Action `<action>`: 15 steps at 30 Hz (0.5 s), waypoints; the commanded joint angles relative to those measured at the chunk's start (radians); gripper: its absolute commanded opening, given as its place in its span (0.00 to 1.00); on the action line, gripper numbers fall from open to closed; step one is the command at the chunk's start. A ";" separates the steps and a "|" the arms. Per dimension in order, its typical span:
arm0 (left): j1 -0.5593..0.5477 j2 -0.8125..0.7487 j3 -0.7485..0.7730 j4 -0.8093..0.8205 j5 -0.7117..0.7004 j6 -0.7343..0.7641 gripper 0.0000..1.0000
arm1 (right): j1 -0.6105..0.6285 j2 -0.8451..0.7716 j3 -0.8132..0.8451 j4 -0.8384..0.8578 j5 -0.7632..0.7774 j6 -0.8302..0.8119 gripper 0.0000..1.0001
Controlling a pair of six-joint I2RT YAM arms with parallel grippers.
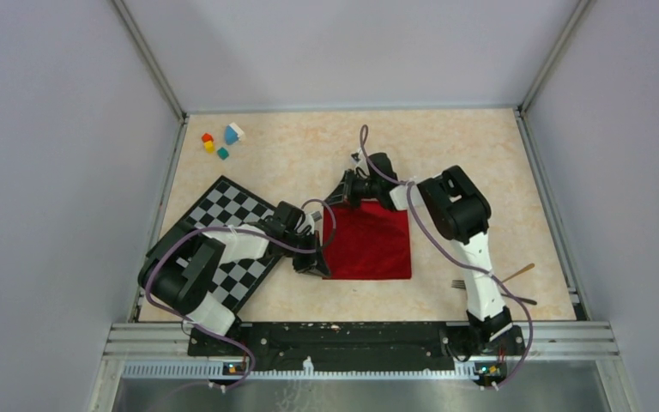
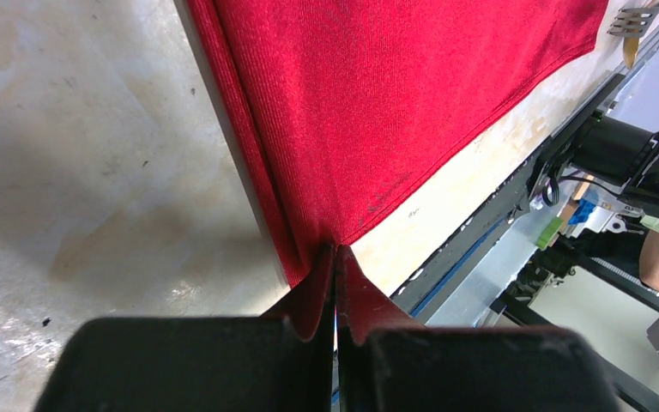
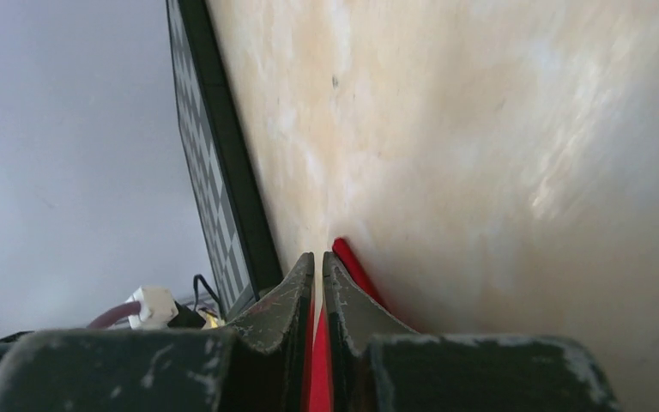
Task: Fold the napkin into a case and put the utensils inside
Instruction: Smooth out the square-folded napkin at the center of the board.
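Note:
The red napkin (image 1: 373, 245) lies flat in the middle of the table. My left gripper (image 1: 317, 268) is shut on its near left corner; in the left wrist view the cloth (image 2: 377, 103) runs into the closed tips (image 2: 335, 249). My right gripper (image 1: 343, 199) is shut on the far left corner, and in the right wrist view red cloth (image 3: 352, 262) shows between its fingers (image 3: 318, 256). The fork (image 1: 456, 284) and the tan-handled spoon (image 1: 519, 272) lie near the right arm's base, partly hidden by it. The fork's tines (image 2: 631, 19) show beyond the napkin's edge.
A black-and-white checkered mat (image 1: 223, 232) lies under the left arm, left of the napkin; its edge (image 3: 214, 172) shows in the right wrist view. Small coloured blocks (image 1: 221, 142) sit at the far left corner. Grey walls enclose the table on three sides.

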 commanded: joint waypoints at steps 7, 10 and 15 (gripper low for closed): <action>-0.004 0.018 -0.065 -0.060 -0.145 0.036 0.00 | -0.124 0.049 0.207 -0.106 -0.111 -0.130 0.16; -0.005 0.006 -0.063 -0.068 -0.145 0.037 0.00 | -0.173 -0.103 0.219 -0.334 -0.098 -0.284 0.25; -0.006 -0.022 -0.062 -0.077 -0.131 0.034 0.00 | -0.219 -0.322 -0.049 -0.362 -0.143 -0.362 0.31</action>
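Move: The right hand is low at the napkin's far-left corner, which lies about 2 cm to its left and level with it, barely 2 cm below; the napkin's middle is some 10 cm back and 9 cm to its right. The checkerboard's middle is about 11 cm back and 26 cm to its left. From the left hand, whose shut fingertips are at the near-left corner, the napkin's middle lies about 9 cm ahead and 10 cm right. The right fingertips come off the napkin's far-left corner, running forward about 2 cm, still low, past the far edge; then the hand swings some 8 cm to the right and lifts about 4 cm while still going outward, its nearly shut fingers opening to roughly a third. The left hand stays put, shut fingers keeping the near-left corner held. ##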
